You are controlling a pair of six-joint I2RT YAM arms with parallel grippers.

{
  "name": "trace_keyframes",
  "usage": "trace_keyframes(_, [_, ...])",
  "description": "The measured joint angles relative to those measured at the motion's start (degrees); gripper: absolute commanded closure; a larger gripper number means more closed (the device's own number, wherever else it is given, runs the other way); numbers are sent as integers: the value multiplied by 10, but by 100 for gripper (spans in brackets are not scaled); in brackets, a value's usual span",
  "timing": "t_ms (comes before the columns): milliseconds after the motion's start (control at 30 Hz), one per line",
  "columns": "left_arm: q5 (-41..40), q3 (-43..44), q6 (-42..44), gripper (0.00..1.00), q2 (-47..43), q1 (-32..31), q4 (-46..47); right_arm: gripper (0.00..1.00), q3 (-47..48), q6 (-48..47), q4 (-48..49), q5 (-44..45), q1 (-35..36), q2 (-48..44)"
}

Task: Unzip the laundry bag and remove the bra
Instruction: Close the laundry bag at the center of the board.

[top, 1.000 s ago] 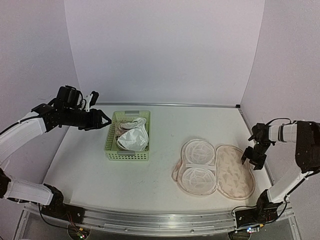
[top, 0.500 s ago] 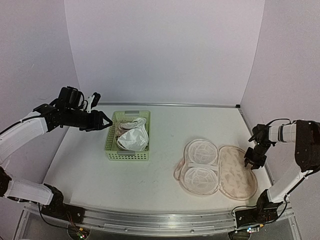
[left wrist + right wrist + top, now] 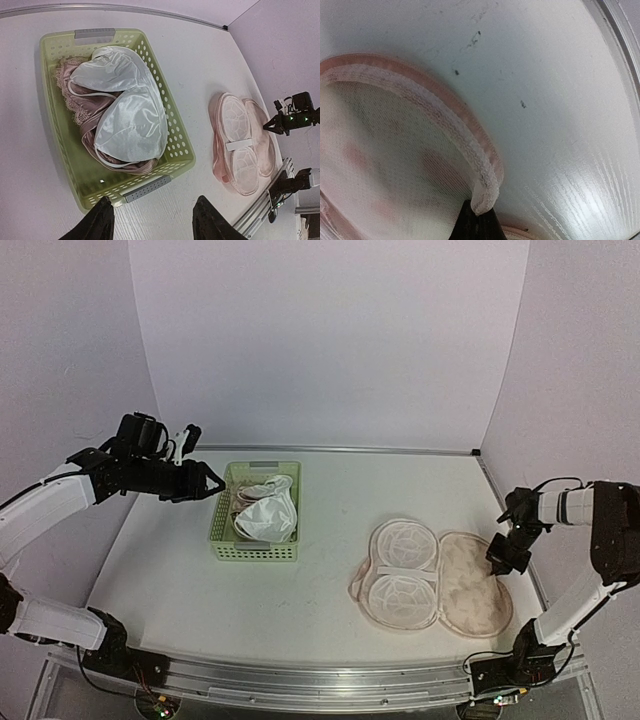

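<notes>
The laundry bag (image 3: 470,590) lies unzipped and spread flat at the right of the table, its patterned half on the right. Its left half shows two round mesh cups (image 3: 400,570) joined by a white strap. It also shows in the left wrist view (image 3: 240,145). My right gripper (image 3: 503,558) is shut on the bag's right rim; in the right wrist view the zip edge (image 3: 445,120) curls into my closed fingertips (image 3: 477,222). A white bra (image 3: 268,515) lies on a pink one (image 3: 75,100) in the green basket (image 3: 255,552). My left gripper (image 3: 210,483) is open and empty beside the basket.
The light green lattice basket (image 3: 172,125) stands left of the table's middle. The right wall and the table's right edge rail (image 3: 620,30) are close to the right gripper. The metal front rail (image 3: 320,685) runs along the near edge.
The laundry bag has slid slightly to the right and nearer with my right gripper holding its rim. The left gripper has dipped a little and otherwise stays by the basket.
</notes>
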Motion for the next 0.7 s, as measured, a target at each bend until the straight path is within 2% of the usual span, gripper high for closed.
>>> trace_keyframes(167, [0,0,0,46,0,0,0,100,6,-2,-25,-17,3,-36])
trace_keyframes(333, [3,0,0,46,0,0,0,100,69,-12,-85,-17,18,-77])
trace_keyframes(700, [17,0,0,45,6,0,1,100,284,-22,-222,54,167,-80])
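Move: The bag's half with the two round mesh cups, over which the lid is to close, lies about 21 cm to the right hand's left, roughly level in depth and about 1 cm higher. The right fingers already hold the lid's outer edge; the lid's middle is some 5 cm left and 3 cm nearer the base. A pink side flap lies about 11 cm beyond the cups' middle to the left. From the left hand the cup half is about 43 cm right, 5 cm back and 23 cm down. The lid's rim stays pinched in the shut right fingers and is peeled up off the board, rising some 16 cm. The right hand starts almost straight up, then gathers speed and sweeps forward and left as well, about 6 to 7 cm each, while the wrist turns roughly 15 degrees counter-clockwise and its fingers tip outward from the base. ##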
